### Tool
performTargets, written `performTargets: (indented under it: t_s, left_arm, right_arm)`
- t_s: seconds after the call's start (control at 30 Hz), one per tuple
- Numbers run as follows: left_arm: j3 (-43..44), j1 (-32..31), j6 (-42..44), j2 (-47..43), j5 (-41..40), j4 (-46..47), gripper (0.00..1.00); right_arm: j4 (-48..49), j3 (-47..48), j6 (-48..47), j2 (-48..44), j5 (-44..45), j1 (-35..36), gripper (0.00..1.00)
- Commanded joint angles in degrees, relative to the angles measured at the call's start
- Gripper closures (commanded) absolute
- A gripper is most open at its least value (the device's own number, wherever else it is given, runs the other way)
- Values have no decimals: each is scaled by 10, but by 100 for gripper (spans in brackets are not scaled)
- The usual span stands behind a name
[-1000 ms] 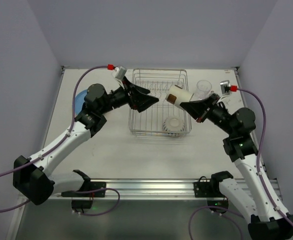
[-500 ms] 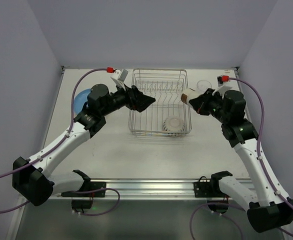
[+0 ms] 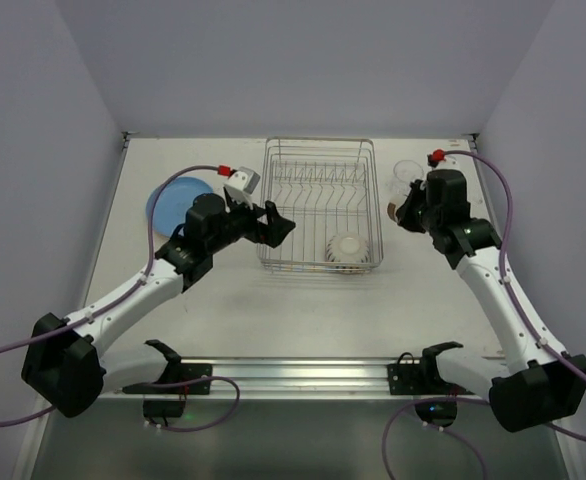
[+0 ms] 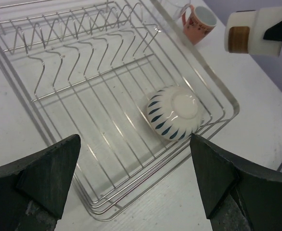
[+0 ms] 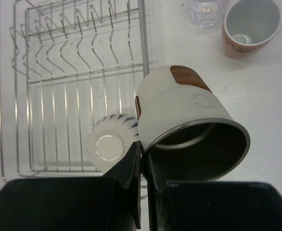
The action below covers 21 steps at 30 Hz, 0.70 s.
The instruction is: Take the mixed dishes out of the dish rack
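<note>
The silver wire dish rack [image 3: 319, 142] stands mid-table. One dish lies in it: a cream ribbed bowl [image 3: 347, 248] with blue marks, upside down in the near right corner [image 4: 174, 113]. My right gripper [image 5: 145, 159] is shut on the rim of a cream cup with brown patches [image 5: 184, 108]. It holds the cup tilted above the table, just right of the rack. My left gripper [image 4: 134, 178] is open and empty over the rack's near left corner. A blue plate [image 3: 178, 195] lies on the table to the left of the rack.
A clear glass tumbler [image 5: 206, 9] and a reddish-brown cup [image 5: 250, 26] stand on the table right of the rack's far end, close to the held cup. Walls close the table on the left, right and far sides.
My right arm has carried the cream cup from over the rack's right edge to the table on its right. The left arm has drawn back toward the near left, still open.
</note>
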Motion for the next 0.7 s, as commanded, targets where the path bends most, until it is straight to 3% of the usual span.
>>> performTargets:
  t_s: [0.0,0.13,0.37,0.67]
  left_arm:
    - [-43,2,57,-26,-56,65,0]
    - [-113,2,72,-37,-100,137,0]
    - [-232,2,73,-47,-78,298,0]
    - [-235,1,67,-15,-57,314,0]
  right_arm:
    - [-8,28,-17,17,47,1,100]
    - [-2,25,-17,54,56,1,100]
    - [-10,44,-15,126,68,1,100]
    - [-31,112,-28,214,81,1,100]
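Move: My right hand still holds the white mug by its wall; the open table beside the rack it is bound for lies about 12 cm ahead, 3 right and 20 below. Beyond that stands the glass, some 25 ahead and 10 right, with the brown mug roughly 21 ahead and 17 right; the bowl lies in the rack, 4 ahead and 9 left. From my empty left hand that bowl is about 5 cm ahead, 17 right and 19 below. I lower the white mug with my right hand some 7 cm beside the rack's right edge, then let the sinking fade into forward travel, about 4 cm in all, towards the glass and brown mug, tipping the fingers down some 15 degrees and keeping them shut on it. My left hand, wide open, sinks about 8 cm and drifts left at the rack's near end. ##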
